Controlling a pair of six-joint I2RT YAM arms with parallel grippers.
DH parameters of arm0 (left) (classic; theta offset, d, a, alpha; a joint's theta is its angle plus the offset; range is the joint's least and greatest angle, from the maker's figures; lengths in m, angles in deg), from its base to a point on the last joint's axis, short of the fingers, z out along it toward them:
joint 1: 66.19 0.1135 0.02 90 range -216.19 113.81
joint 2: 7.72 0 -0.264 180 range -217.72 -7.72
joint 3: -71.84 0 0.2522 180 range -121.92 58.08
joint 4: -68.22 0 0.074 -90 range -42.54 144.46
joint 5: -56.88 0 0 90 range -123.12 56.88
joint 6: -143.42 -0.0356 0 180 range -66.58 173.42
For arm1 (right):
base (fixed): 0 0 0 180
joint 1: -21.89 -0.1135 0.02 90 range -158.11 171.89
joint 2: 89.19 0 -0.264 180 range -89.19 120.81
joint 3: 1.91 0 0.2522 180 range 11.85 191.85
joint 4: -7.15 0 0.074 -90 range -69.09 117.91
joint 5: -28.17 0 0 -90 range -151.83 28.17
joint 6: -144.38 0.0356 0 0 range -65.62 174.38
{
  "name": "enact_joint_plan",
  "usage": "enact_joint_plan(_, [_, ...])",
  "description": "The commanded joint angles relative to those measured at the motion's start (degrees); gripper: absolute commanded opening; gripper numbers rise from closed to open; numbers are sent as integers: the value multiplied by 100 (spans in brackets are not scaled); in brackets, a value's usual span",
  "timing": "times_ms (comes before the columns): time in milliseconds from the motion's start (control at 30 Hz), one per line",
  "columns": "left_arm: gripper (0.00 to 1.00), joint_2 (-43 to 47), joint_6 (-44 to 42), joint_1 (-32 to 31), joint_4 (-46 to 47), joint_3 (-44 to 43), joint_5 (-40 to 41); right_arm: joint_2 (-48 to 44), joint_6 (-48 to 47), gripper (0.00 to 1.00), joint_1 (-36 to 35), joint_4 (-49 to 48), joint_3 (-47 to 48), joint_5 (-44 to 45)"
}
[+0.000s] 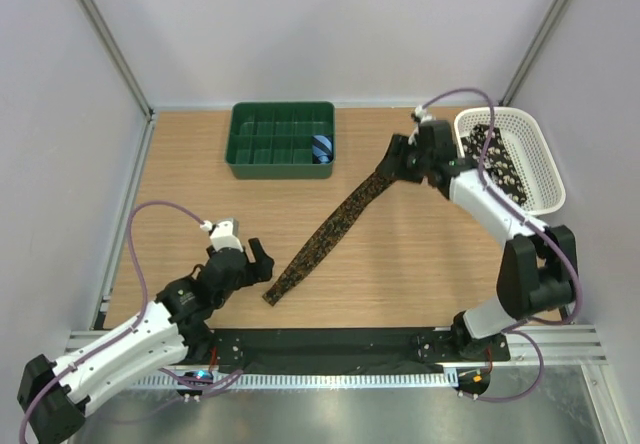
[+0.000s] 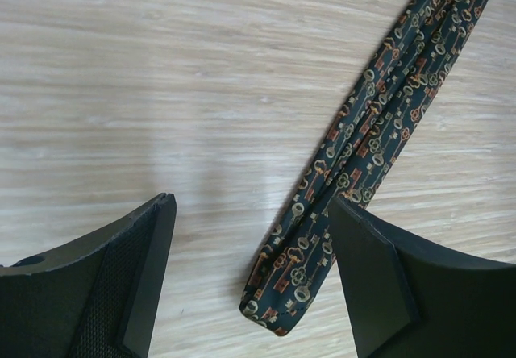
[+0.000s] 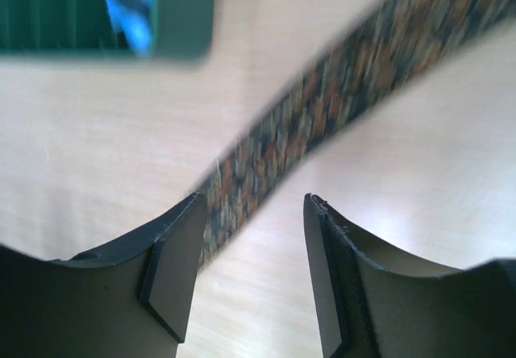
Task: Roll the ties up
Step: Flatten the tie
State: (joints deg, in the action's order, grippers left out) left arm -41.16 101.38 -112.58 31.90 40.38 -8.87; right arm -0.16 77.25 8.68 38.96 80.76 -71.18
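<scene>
A dark tie (image 1: 325, 236) with small orange and tan key motifs lies flat and diagonal across the wooden table. Its near end (image 2: 292, 287) rests between the fingertips of my left gripper (image 2: 251, 276), closer to the right finger (image 2: 372, 277); that gripper is open and holds nothing. My right gripper (image 1: 398, 164) hovers over the tie's far end. In the right wrist view the blurred tie (image 3: 322, 108) runs from the upper right to under the left finger (image 3: 173, 269). The right gripper (image 3: 250, 253) is closing, with the tie seen between its fingers.
A green compartment tray (image 1: 270, 129) stands at the back with a small blue striped roll (image 1: 321, 147) in its right corner. A white basket (image 1: 540, 169) at the back right holds dark ties with pale spots (image 1: 497, 154). Frame posts stand at both back corners.
</scene>
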Motion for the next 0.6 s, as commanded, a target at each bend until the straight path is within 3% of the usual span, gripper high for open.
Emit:
enact_joint_plan(0, [80, -295, -1067, -10, 858, -340, -52, -465, 928, 57, -242, -818, -1298, -217])
enact_joint_plan(267, [80, -1858, -1588, 33, 1720, -805, -368, -1072, 684, 32, -1902, -574, -2267, 652])
enact_joint_plan(400, [78, -2789, -1799, 95, 2010, -1043, -781, -1011, 385, 31, -2615, -373, -2259, 1320])
enact_joint_plan(567, [76, -3020, -1756, 235, 2555, -894, -992, -686, 367, 31, -3117, -283, -2144, 1980])
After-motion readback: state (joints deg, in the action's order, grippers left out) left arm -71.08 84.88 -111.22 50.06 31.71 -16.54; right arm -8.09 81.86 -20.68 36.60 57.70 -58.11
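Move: From my right hand, the tie's middle lies about 15 cm to the left and 3 cm nearer to me, some 14 cm down. The green tray is roughly 20 cm ahead and 33 cm left, and the white basket 14 cm ahead and 31 cm right. From my left hand, the tie's near stretch is some 10 cm right, 3 cm ahead and 5 cm down; its near end is 4 cm right and 7 cm back. I sweep my right hand back some 16 cm, dropping about 10 cm in the first half while drifting left throughout, in towards the tie's middle, narrowing its fingers about halfway and turning them counter-clockwise. My left hand, fingers still wide, goes right and forward over the tie's near stretch, dipping late and turning about 15 degrees clockwise. Neither visibly touches the cloth. ##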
